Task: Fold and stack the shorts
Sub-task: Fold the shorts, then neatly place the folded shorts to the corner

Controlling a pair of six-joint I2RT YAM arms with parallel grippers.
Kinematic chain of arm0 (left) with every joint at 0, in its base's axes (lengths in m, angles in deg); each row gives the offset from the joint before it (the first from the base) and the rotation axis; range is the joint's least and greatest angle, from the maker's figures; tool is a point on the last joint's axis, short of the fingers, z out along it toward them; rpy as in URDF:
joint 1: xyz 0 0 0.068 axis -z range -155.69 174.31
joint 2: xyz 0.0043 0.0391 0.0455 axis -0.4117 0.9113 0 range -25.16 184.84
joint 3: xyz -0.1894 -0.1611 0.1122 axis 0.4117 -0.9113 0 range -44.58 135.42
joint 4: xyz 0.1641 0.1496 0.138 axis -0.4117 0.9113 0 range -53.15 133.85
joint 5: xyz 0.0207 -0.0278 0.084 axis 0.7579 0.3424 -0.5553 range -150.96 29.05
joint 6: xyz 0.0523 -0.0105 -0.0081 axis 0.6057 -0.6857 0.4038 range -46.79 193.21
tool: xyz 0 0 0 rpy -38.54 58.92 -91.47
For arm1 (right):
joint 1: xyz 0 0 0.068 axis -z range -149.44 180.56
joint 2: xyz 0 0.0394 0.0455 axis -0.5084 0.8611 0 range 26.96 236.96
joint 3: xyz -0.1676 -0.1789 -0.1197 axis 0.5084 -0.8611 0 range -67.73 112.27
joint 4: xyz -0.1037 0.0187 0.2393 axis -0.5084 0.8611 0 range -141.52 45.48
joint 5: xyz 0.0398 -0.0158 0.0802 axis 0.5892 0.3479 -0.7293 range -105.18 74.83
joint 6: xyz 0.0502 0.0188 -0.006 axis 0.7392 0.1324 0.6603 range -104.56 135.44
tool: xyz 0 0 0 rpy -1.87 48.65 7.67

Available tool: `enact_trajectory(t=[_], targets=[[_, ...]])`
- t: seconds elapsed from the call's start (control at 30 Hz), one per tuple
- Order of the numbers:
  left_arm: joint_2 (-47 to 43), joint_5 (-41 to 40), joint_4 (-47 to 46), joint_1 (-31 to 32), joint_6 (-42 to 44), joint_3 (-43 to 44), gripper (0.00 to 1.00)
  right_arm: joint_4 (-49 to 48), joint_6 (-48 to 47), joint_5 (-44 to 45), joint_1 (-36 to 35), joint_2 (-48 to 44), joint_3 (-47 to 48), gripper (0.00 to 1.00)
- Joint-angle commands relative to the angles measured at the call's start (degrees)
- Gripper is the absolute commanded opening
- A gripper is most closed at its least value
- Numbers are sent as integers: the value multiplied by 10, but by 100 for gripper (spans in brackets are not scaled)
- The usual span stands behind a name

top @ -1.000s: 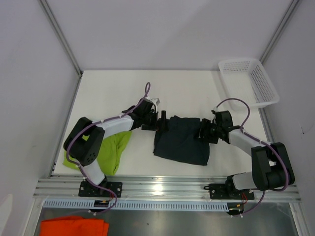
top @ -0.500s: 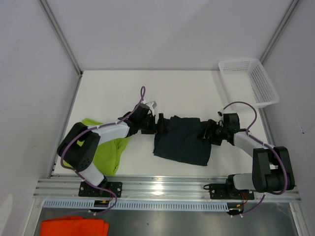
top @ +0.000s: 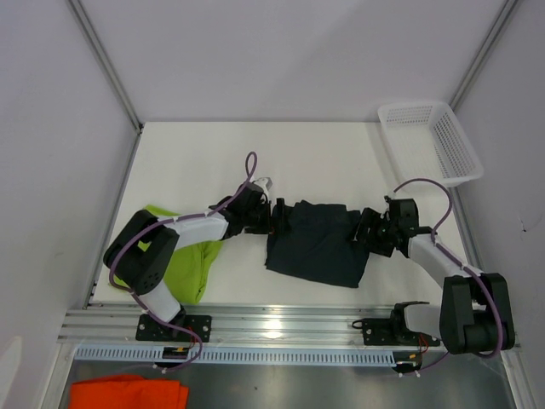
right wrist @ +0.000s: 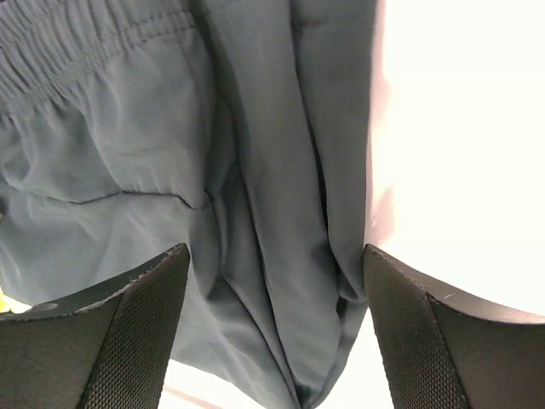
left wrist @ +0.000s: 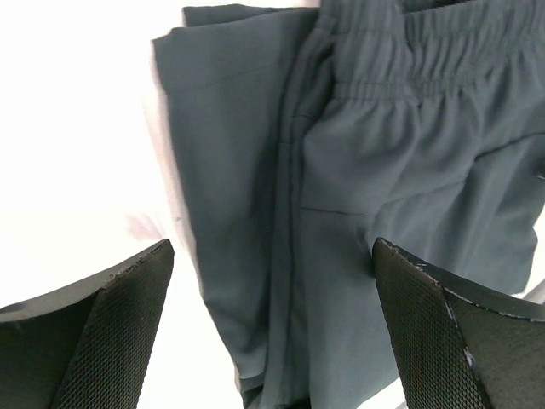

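The dark navy shorts [top: 313, 244] lie folded in the middle of the table, waistband toward the back. My left gripper [top: 274, 217] sits low at their upper left corner, open; in the left wrist view its fingers [left wrist: 89, 341] straddle the folded side edge of the dark shorts [left wrist: 366, 170] without pinching it. My right gripper [top: 363, 232] is at their right edge, open; in the right wrist view its pads [right wrist: 451, 336] stand wide on either side of the loose fabric folds [right wrist: 281, 256]. The lime green shorts [top: 192, 261] lie crumpled at the left, partly under the left arm.
A white plastic basket [top: 431, 141] stands at the back right corner. An orange cloth [top: 128, 394] lies below the table's front rail at bottom left. Metal rails run along the near edge by the arm bases.
The right gripper has widened and drawn back a little to the right, still straddling the dark shorts' edge. The left gripper stayed open at the left corner, shifting only slightly.
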Motion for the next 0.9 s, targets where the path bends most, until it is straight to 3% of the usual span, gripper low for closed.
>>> enact_trajectory(t=[0.0, 0.17, 0.43, 0.53, 0.63, 0.7, 0.73, 0.77, 0.87], targets=[[-24, -33, 0, 4, -8, -7, 99, 33, 8, 38, 3, -23, -3, 84], [-9, -18, -11, 8, -12, 0, 99, 27, 15, 43, 2, 30, -1, 73], [18, -13, -27, 23, -15, 9, 99, -5, 19, 26, -12, 42, -10, 74], [27, -4, -36, 26, -18, 10, 95, -7, 20, 27, -23, 42, -9, 73], [30, -5, -38, 26, -18, 11, 84, -12, 21, 25, -26, 47, -12, 64], [26, -10, -39, 26, -18, 10, 72, -16, 22, 24, -27, 50, -14, 57], [26, -11, -41, 26, -18, 7, 68, -17, 21, 23, -27, 51, -16, 49], [23, -10, -44, 26, -18, 6, 58, -17, 21, 23, -27, 49, -15, 47], [22, -9, -50, 26, -20, 3, 50, -19, 22, 19, -28, 48, -16, 38]])
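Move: The shorts' left edge runs just under the left fingers, about 1 cm back and 2 cm below them; their middle is some 6 cm back and 11 cm to the right. From the right hand the right edge lies about 2 cm back and 2 cm below, the shorts' middle some 4 cm back and 13 cm to the left. The green garment's middle is about 28 cm left of the left hand and 10 cm nearer. Close both grippers on the side edges of the dark shorts. Ease the left one about 1.5 cm to the right and 1 cm down, then bring its fingers to half open around the folded left edge. Lower the right one some 1.5 cm, shifting it first about 1 cm right and then back left by slightly more, while its fingers narrow to less than half open and gather the right edge between them. ##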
